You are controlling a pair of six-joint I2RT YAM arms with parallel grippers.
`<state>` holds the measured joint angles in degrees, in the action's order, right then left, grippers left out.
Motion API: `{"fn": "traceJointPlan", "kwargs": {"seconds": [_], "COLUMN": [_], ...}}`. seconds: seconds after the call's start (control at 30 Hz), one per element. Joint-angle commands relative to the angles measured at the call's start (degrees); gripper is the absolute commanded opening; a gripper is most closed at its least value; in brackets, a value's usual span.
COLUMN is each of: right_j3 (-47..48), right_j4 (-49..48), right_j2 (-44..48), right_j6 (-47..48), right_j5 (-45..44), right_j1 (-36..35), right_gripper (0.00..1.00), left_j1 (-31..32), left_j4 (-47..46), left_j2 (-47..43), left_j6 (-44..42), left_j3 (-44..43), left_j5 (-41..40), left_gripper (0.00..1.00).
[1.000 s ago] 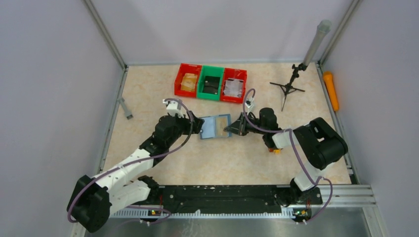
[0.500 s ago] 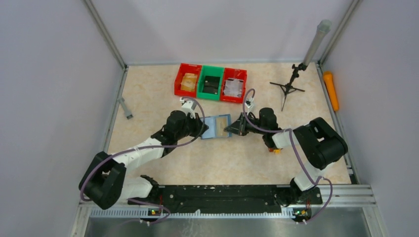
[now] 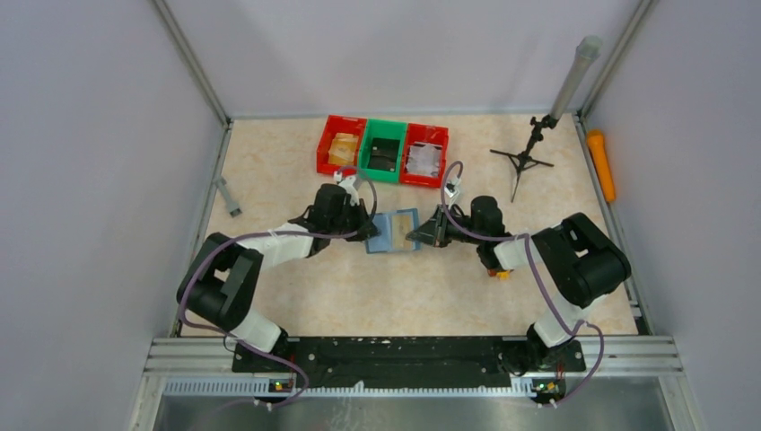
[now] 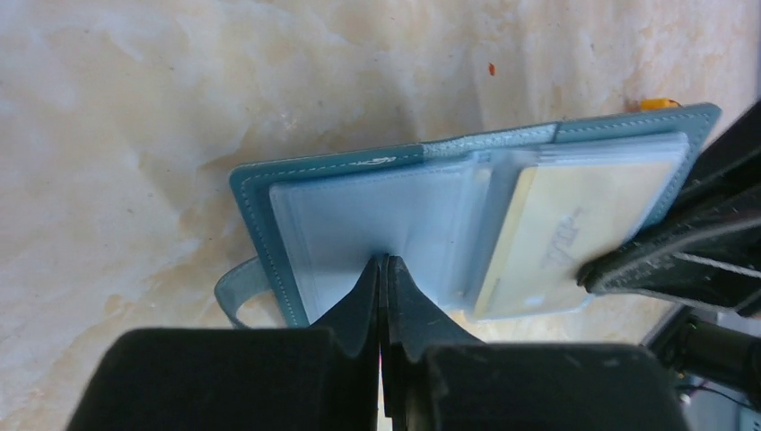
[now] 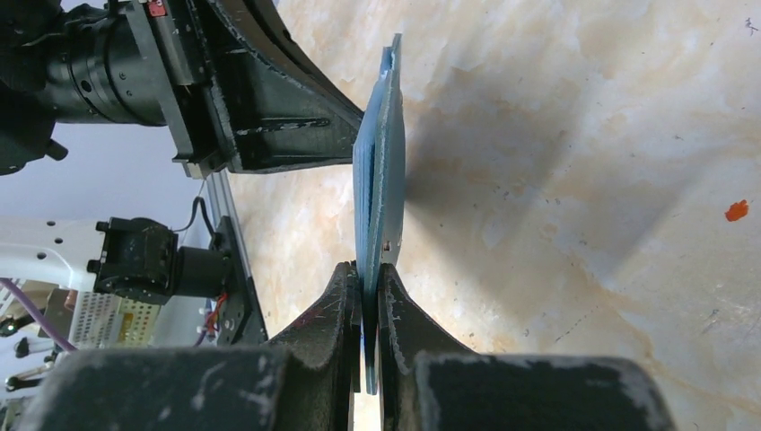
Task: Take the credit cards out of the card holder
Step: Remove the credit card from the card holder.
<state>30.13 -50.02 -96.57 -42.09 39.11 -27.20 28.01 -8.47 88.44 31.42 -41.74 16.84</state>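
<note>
The teal-blue card holder (image 3: 392, 232) is open, its pale sleeves facing up in the left wrist view (image 4: 359, 215). A cream card (image 4: 561, 229) sits in the right half's sleeve. No dark credit cards show in the holder. My right gripper (image 3: 415, 235) is shut on the holder's right edge, which shows edge-on (image 5: 381, 162) between its fingertips (image 5: 370, 269). My left gripper (image 3: 370, 232) is shut, its tips (image 4: 383, 260) against the near edge of the left sleeve. I cannot tell whether it pinches anything.
At the back stand a red bin (image 3: 341, 145), a green bin (image 3: 383, 153) with dark flat pieces, and another red bin (image 3: 424, 154). A small tripod (image 3: 523, 160) and an orange cylinder (image 3: 600, 165) are at the right. A yellow-orange block (image 3: 500, 274) lies under the right arm.
My left arm has swung in towards the holder, and its gripper went from open to shut at the left half. The right gripper and the holder have stayed put.
</note>
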Motion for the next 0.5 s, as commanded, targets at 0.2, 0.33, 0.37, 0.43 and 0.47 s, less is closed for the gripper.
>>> {"fn": "traceJointPlan", "kwargs": {"seconds": [0.2,0.33,0.37,0.43,0.47], "right_j3": [2.2,2.0,1.8,1.6,1.5], "right_j4": [-5.1,-7.1,-7.8,-8.8,-9.3], "right_j2": [0.4,0.5,0.7,0.9,1.0], "right_j6": [-1.1,-2.5,-2.8,-3.3,-3.6], "right_j5": [3.1,4.6,4.8,5.3,5.5], "right_j1": [0.2,0.2,0.2,0.2,0.2], "right_gripper": [0.00,0.00,0.00,0.00,0.00], "left_j1": [-3.2,-3.4,-3.4,-3.4,-3.4], "left_j4": [-20.0,-22.4,-22.5,-22.9,-23.0], "left_j2": [-8.0,-6.8,-6.2,-4.9,-4.2], "left_j6": [6.4,8.0,8.3,8.7,9.1], "left_j3": [9.1,8.8,8.6,8.0,7.7], "left_j5": [16.7,20.7,21.4,22.6,23.2], "left_gripper": [0.22,0.22,0.23,0.26,0.27]}}
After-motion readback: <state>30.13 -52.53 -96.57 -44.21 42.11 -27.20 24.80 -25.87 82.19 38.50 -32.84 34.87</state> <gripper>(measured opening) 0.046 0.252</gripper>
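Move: The cream-faced card stack sits in the right half of the opened card holder, about 6 cm to the left hand's right, 1 cm ahead and some 2 cm above it. The holder's left pocket is right at that hand, roughly 1 cm ahead and 1 cm to its right. The green box lies about 18 cm ahead, 2 cm to the right and 4 cm below. From the right hand, gripping the holder, the cards are about 2 cm left, 1 cm ahead and level. Up some 5 cm and back about 3, with a lesser drift to the right, the left hand comes free of the holder's left pocket. Its shut fingers part to about a quarter open while the wrist swings them some 20 degrees flatter, pointing more to the right. The right hand keeps its pinch on the card half and rises about 1 cm. ##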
